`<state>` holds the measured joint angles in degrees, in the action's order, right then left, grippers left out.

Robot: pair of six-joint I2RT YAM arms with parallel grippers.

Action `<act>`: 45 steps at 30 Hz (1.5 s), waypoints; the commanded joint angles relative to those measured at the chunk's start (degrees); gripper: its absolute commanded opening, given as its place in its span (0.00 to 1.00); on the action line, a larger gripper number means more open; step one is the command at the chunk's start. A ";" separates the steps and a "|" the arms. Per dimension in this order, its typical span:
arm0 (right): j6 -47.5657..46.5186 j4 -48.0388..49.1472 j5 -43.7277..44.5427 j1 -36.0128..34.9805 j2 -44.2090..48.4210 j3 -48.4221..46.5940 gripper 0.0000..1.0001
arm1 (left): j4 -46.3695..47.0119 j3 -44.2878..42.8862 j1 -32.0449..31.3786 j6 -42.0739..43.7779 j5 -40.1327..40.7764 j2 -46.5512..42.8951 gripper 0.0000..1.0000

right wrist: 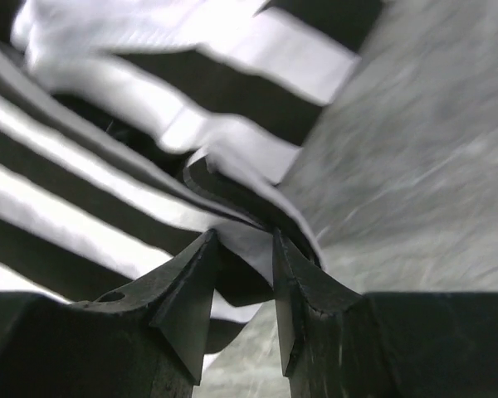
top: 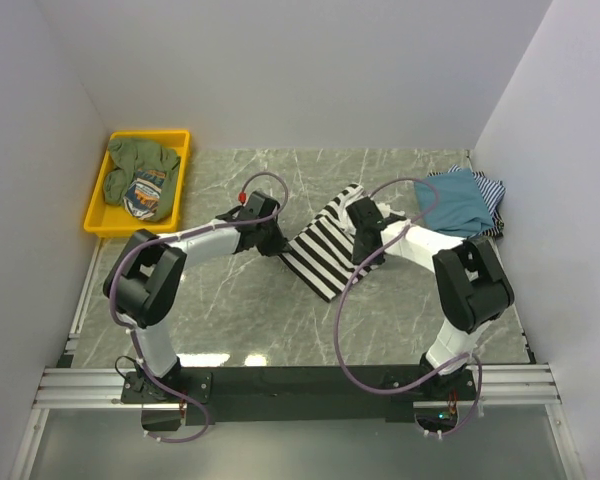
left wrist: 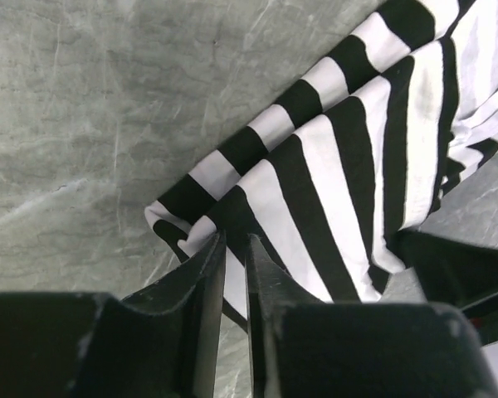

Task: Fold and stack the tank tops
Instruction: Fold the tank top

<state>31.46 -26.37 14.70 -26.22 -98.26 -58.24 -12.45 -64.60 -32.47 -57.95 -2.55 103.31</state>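
The black-and-white striped tank top point(top: 325, 245) lies rumpled on the marble table between my two grippers. My left gripper point(top: 276, 240) is at its left corner. In the left wrist view the jaws point(left wrist: 235, 249) stand almost together with the striped cloth's point(left wrist: 332, 157) edge lying below them. My right gripper point(top: 366, 243) is at the top's right side. There the fingertips point(right wrist: 242, 242) hold a thick fold of the striped cloth point(right wrist: 149, 108). A plain teal-blue tank top point(top: 452, 202) lies at the back right on thin blue-and-white striped ones point(top: 491, 190).
A yellow tray point(top: 98, 210) at the back left holds green and patterned cloth point(top: 142, 160). White walls close in the table on the left, back and right. The arm bases stand on a black rail point(top: 300, 383) at the near edge.
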 commanded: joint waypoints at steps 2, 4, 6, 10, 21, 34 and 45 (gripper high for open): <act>-1.23 0.35 1.91 2.40 -1.06 -3.55 0.40 | 2.17 0.61 0.04 -0.32 1.66 1.19 0.23; -1.05 -0.43 2.26 2.40 -0.80 -4.16 0.39 | 1.90 0.88 0.30 -0.32 2.02 1.81 0.23; -0.97 -0.52 2.44 2.23 0.17 -3.90 0.39 | 2.34 1.58 0.82 -0.41 1.93 2.25 0.24; -0.53 -0.44 4.54 -0.40 6.04 -2.14 0.40 | 3.04 2.37 1.53 -0.32 2.37 2.07 0.29; 3.60 0.26 8.51 -21.15 12.04 2.94 0.42 | 3.57 1.58 1.71 0.65 0.88 1.90 0.29; 6.42 6.51 4.55 -26.25 5.97 9.46 0.39 | 3.92 1.84 1.62 0.56 0.00 2.34 0.27; 5.63 -0.79 12.28 -30.64 12.65 5.95 0.45 | 1.03 1.75 1.71 0.65 1.74 -7.23 0.42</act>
<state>36.84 -24.51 22.68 -55.16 -88.84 -49.60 -10.79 -62.43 -31.03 -57.74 -2.66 102.48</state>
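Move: The striped tank top lies half folded between the hands. The right hand, at its right-hand edge, goes for the near corner, some 9 cm back, 9 cm to its left and a centimetre below; the strap end lies about 15 cm ahead, level sideways, and the teal top some 14 cm ahead and 22 cm right. The left hand is over the left corner, about 1 cm to its left and 3 cm below; the near corner is some 12 cm back and 12 cm right of it. The right hand nudges a couple of centimetres forward and right at the tank top's right edge, then lifts about 7 cm in an arc back and left over the folded cloth and comes down at the near corner, some 10 cm back and 10 cm left of its start, turning about 20 degrees counter-clockwise with its fingers still part open and easing up slightly last. Meanwhile the left hand sinks about 2.5 cm and slightly left onto the left corner, stays low there, then rises again as its fingers spread moderately. ##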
